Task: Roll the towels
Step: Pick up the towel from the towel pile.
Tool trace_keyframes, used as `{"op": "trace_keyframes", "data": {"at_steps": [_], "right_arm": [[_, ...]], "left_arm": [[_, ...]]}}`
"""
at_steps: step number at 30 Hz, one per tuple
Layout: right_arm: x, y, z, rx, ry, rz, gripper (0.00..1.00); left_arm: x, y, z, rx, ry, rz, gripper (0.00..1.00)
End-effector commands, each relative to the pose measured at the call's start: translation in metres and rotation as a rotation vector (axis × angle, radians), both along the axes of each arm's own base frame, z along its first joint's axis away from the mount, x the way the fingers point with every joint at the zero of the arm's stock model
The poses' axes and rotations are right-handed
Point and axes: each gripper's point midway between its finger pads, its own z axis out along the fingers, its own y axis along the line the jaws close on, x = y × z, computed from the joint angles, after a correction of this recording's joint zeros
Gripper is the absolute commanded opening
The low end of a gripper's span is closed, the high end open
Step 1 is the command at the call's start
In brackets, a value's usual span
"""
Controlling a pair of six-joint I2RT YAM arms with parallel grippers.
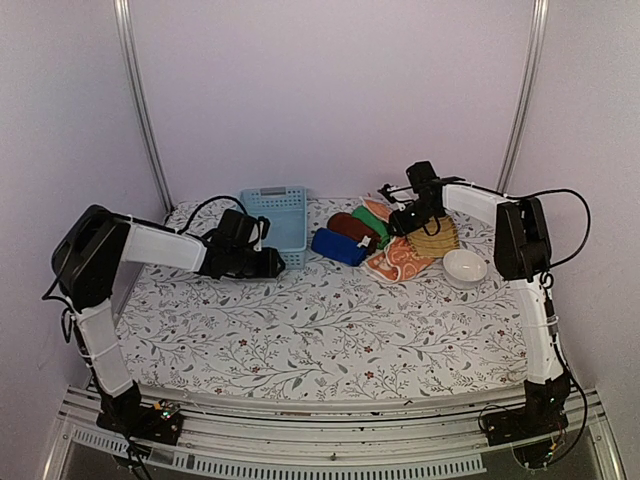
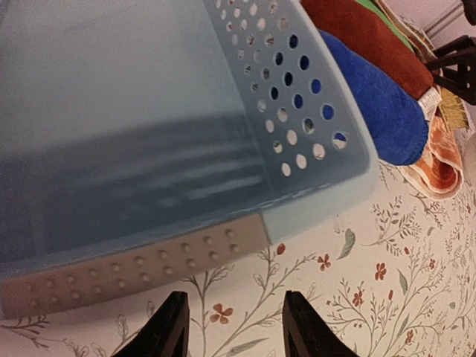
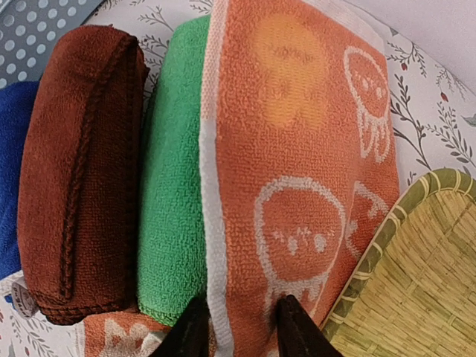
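Note:
Several towels lie bunched at the back right: a dark blue roll [image 1: 338, 246], a maroon roll [image 1: 350, 225], a green one [image 1: 370, 228] and an orange patterned one [image 1: 396, 262]. In the right wrist view the maroon towel [image 3: 78, 171], the green towel [image 3: 172, 193] and the orange towel [image 3: 297, 149] lie side by side. My right gripper [image 3: 240, 331] is closing its fingers on the white-bordered edge of the orange towel, with cloth between them. My left gripper [image 2: 234, 327] hovers open over the tablecloth just in front of the basket, holding nothing.
A light blue plastic basket [image 1: 276, 215] stands at the back centre, right by my left gripper. A yellow wicker tray [image 1: 436, 238] lies against the orange towel, and a white bowl [image 1: 464, 267] sits in front of it. The floral tablecloth [image 1: 320, 330] covers the table.

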Motion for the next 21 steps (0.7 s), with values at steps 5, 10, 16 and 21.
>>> {"op": "trace_keyframes", "data": {"at_steps": [5, 10, 16, 21], "right_arm": [[0.0, -0.002, 0.018, 0.006, -0.008, -0.035, 0.29], [0.002, -0.003, 0.027, 0.017, -0.023, -0.041, 0.06], [-0.007, -0.004, 0.092, 0.068, -0.107, -0.043, 0.03], [-0.035, 0.013, 0.171, 0.207, -0.182, 0.074, 0.02]], "left_arm": [[0.017, 0.034, -0.002, 0.044, -0.038, 0.099, 0.46], [0.014, 0.037, -0.001, 0.047, -0.041, 0.092, 0.45], [0.0, 0.037, 0.015, 0.005, -0.046, 0.077, 0.45], [-0.013, 0.032, 0.042, -0.053, -0.072, 0.051, 0.45]]}}
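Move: A raised fold of the orange towel is between the right fingers; the towel's middle lies about 3 cm back and some 2 cm below. The green roll is some 3 cm ahead and 7 cm left, the brown roll about 13 cm left and level with the hand, the wicker tray about 12 cm right, also level. From the left hand the orange towel is roughly 8 cm ahead and 35 cm right. Holding nearly still at first, the right hand closes its half-open fingers on the orange towel's fold beside the green roll and pinches it, then rises quickly about 6 cm with barely any tilt. The empty left hand slides about 4 cm left in front of the blue basket, dipping slightly before coming up again, fingers unchanged. ##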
